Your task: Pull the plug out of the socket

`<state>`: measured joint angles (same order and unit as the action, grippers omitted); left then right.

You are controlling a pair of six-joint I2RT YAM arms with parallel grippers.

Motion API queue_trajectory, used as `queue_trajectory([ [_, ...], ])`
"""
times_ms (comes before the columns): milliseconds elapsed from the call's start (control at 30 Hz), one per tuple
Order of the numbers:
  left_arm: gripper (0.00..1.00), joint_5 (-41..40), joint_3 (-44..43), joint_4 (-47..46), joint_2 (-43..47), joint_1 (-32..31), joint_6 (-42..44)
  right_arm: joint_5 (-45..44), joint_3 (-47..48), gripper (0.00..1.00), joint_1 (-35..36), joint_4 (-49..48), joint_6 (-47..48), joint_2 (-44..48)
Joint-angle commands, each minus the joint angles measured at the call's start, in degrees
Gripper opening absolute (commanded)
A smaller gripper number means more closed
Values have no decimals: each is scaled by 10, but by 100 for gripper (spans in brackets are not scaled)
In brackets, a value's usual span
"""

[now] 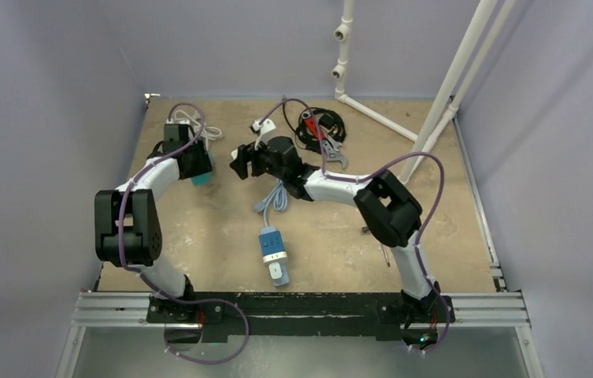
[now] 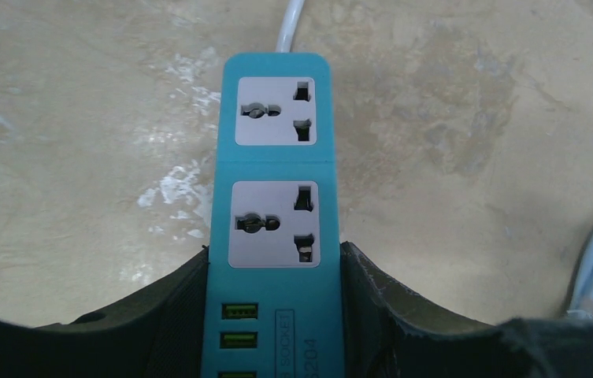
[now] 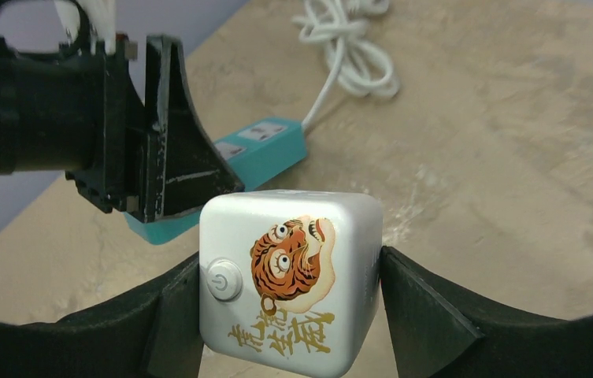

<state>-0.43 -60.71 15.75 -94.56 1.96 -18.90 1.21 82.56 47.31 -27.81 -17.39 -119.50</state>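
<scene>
The socket is a teal power strip (image 2: pixel 276 157) with two grey outlets, both empty, and green USB ports. My left gripper (image 2: pixel 274 315) is shut on its sides at the USB end, at the table's back left (image 1: pixel 198 167). The plug is a white cube (image 3: pixel 289 279) with a tiger picture and a round power button. My right gripper (image 3: pixel 289 266) is shut on it, holding it above the table, apart from the strip (image 3: pixel 265 146). In the top view the right gripper (image 1: pixel 239 161) sits just right of the left one, and the cube is mostly hidden.
The strip's white cord (image 3: pixel 348 55) lies coiled behind it. A second blue and white power strip (image 1: pixel 273 253) with its cable lies near the front middle. A black adaptor (image 1: pixel 264 126), black cables with tools (image 1: pixel 320 130) and white pipes (image 1: pixel 435 110) stand at the back.
</scene>
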Motion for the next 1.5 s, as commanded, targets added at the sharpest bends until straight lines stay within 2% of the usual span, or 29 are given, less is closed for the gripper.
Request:
queue_trajectory([
  [0, 10, 64, -16, -19, 2, 1, -11, 19, 68, 8, 16, 20, -37, -24],
  [100, 28, 58, -25, -13, -18, 2, -10, 2, 85, 16, 18, 26, -51, -50],
  [233, 45, 77, -37, -4, -43, 14, -14, 0, 102, 31, 18, 27, -56, -78],
  [400, 73, 100, -18, -29, 0, 15, -22, -4, 127, 47, 18, 36, -56, -104],
  [467, 78, 104, -14, -32, 14, 15, -25, -6, 137, 50, 18, 40, -56, -114],
  [500, 80, 104, -14, -31, 20, 15, -25, -5, 139, 52, 18, 46, -56, -117],
  [800, 84, 85, 0, -41, 76, 15, -19, -2, 131, 98, 18, 36, -46, -102],
  [1000, 84, 104, 8, -46, 100, 13, -25, -8, 116, 99, 18, 45, -18, -67],
  [1133, 84, 110, 15, -52, 123, -3, -26, -33, 52, 99, 18, 31, -19, 10],
  [1300, 84, 82, 7, -33, 143, -90, 3, -74, -73, 99, 17, 12, -36, 148],
  [1467, 83, 127, 8, -36, 119, -177, 14, -208, -192, 99, 9, 6, -37, 287],
])
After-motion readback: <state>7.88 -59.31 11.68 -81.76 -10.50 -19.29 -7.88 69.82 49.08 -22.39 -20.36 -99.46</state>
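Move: The right hand holds the white plug; its spot is the bare table about 11 cm below, 2 cm left and 1 back. From there the teal socket is some 11 cm farther left and 3 farther out, the blue plug 8 cm nearer and 6 to the right. The left hand grips the socket, bound for table 2 cm ahead, 1 right and 2 below; the white coil is 17 cm ahead, 3 left. Right hand lowers the plug some 8 cm, drifting left; left eases the socket right; both release, then rise rightward. ##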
